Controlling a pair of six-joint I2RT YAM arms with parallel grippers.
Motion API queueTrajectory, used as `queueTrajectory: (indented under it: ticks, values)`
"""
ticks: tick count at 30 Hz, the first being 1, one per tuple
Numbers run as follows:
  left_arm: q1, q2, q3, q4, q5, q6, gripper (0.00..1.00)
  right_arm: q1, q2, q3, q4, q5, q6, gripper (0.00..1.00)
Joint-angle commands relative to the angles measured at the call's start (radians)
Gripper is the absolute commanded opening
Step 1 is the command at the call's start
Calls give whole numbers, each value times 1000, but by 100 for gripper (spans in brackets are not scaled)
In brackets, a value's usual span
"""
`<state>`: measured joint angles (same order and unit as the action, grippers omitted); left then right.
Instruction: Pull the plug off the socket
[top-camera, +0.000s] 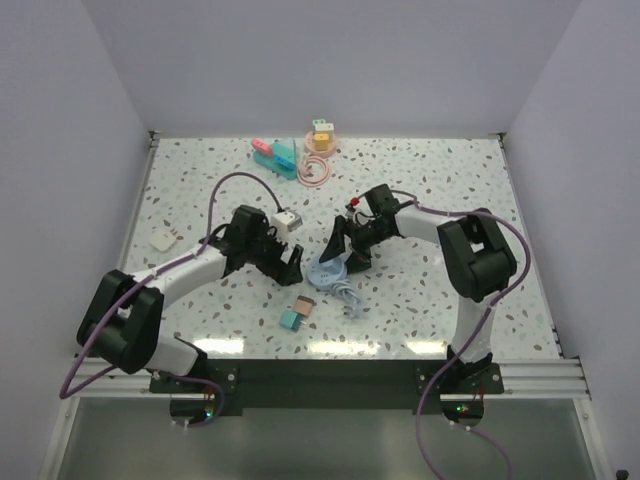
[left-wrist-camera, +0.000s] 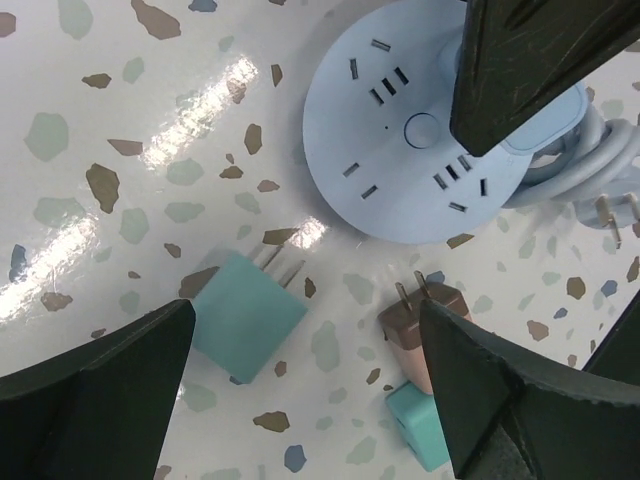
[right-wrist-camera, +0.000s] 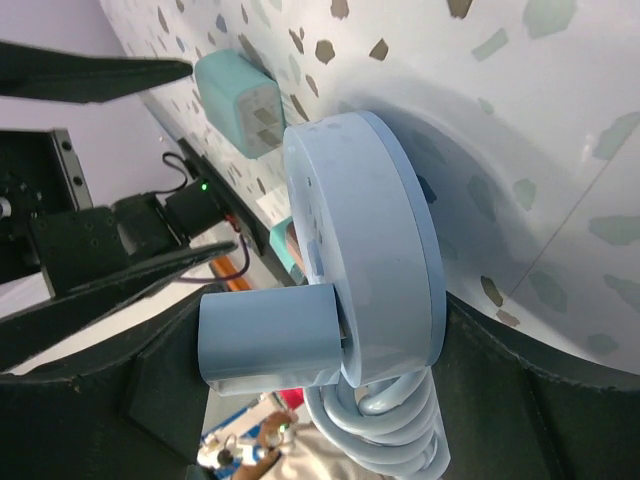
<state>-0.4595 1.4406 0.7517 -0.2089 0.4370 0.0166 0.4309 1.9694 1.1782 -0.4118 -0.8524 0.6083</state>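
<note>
A round light-blue socket (top-camera: 326, 270) lies mid-table with its coiled cord (top-camera: 347, 296). In the right wrist view the socket (right-wrist-camera: 370, 230) stands on edge with a light-blue plug (right-wrist-camera: 268, 340) stuck in its face, a thin gap at the prongs. My right gripper (right-wrist-camera: 325, 320) is closed over both. One finger (right-wrist-camera: 110, 420) lies against the plug's end, the other (right-wrist-camera: 540, 400) behind the socket's underside. My left gripper (left-wrist-camera: 305, 400) is open and empty, hovering just left of the socket (left-wrist-camera: 395, 165). From there the right finger (left-wrist-camera: 530, 70) covers most of the plug (left-wrist-camera: 548, 128).
Loose plugs lie under the left gripper: a teal one (left-wrist-camera: 245, 312), a brown-pink one (left-wrist-camera: 428, 335) and another teal one (left-wrist-camera: 420, 425). A white adapter (top-camera: 287, 221), a white plug (top-camera: 165, 238), teal and pink blocks (top-camera: 275, 155) and a pink cable coil (top-camera: 315, 170) lie farther off.
</note>
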Motion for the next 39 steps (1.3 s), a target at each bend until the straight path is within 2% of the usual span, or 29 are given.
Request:
queueTrajectory:
  ticks: [1,5,7,8,10,12,14,15,18,19,20,23,30,35,39]
  values:
    - [-1,-72,26,0,-12,-99,100,-4,-20,-52,27,311,83,3]
    - [-24,-138,25,57,35,-280,100,2,-76,-153,146,375,218,9]
    - [-57,-143,23,114,23,-319,100,11,-104,-204,207,391,295,16]
    - [-91,-138,26,123,13,-340,100,15,-109,-213,221,398,312,28]
    - [-114,-123,21,160,-6,-365,100,26,-118,-226,244,404,340,39]
    - [-143,-97,17,205,-3,-397,100,29,-127,-241,255,404,363,54]
    - [-178,-74,14,244,-23,-409,100,29,-129,-259,278,398,380,62]
    - [-186,-69,15,258,-32,-412,100,29,-129,-265,287,388,395,72]
    - [-196,-59,11,282,-76,-429,100,29,-132,-293,324,377,416,87]
    - [-197,-57,11,282,-110,-431,100,31,-133,-307,341,368,430,96]
    - [-196,-57,12,278,-130,-432,100,29,-136,-313,347,368,436,99]
    - [-196,-54,17,256,-202,-426,100,29,-145,-328,364,365,453,99]
    - [-215,-2,72,266,-239,-429,100,29,-190,-353,393,380,507,99]
    - [-269,63,158,214,-277,-441,100,-37,-339,-387,364,457,530,99]
    - [-298,106,228,141,-356,-460,100,-127,-406,-348,259,466,481,99]
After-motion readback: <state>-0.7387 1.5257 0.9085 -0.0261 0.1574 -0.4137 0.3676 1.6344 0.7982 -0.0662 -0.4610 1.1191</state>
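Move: The light-blue plug still on the round socket lies about 10 cm to the left hand's right, level with it in reach and height; the socket's middle is some 8 cm right and 2 cm lower. One loose teal plug sits about 2 cm beneath the left hand, the brown plug 8 cm back and 3 cm right, another teal plug 11 cm straight back. The right hand has the light-blue plug and socket between its fingers. Up and to its right, fingers wide open, the left hand leaves the teal plug and crosses about 10 cm towards and over the light-blue plug, tilting some 15 degrees and ending 5 cm higher. The right hand turns clockwise with the socket still held, then sinks about 1 cm as it opens, lets go, and backs off about 5 cm to its right, still turning, some 35 degrees in all. ##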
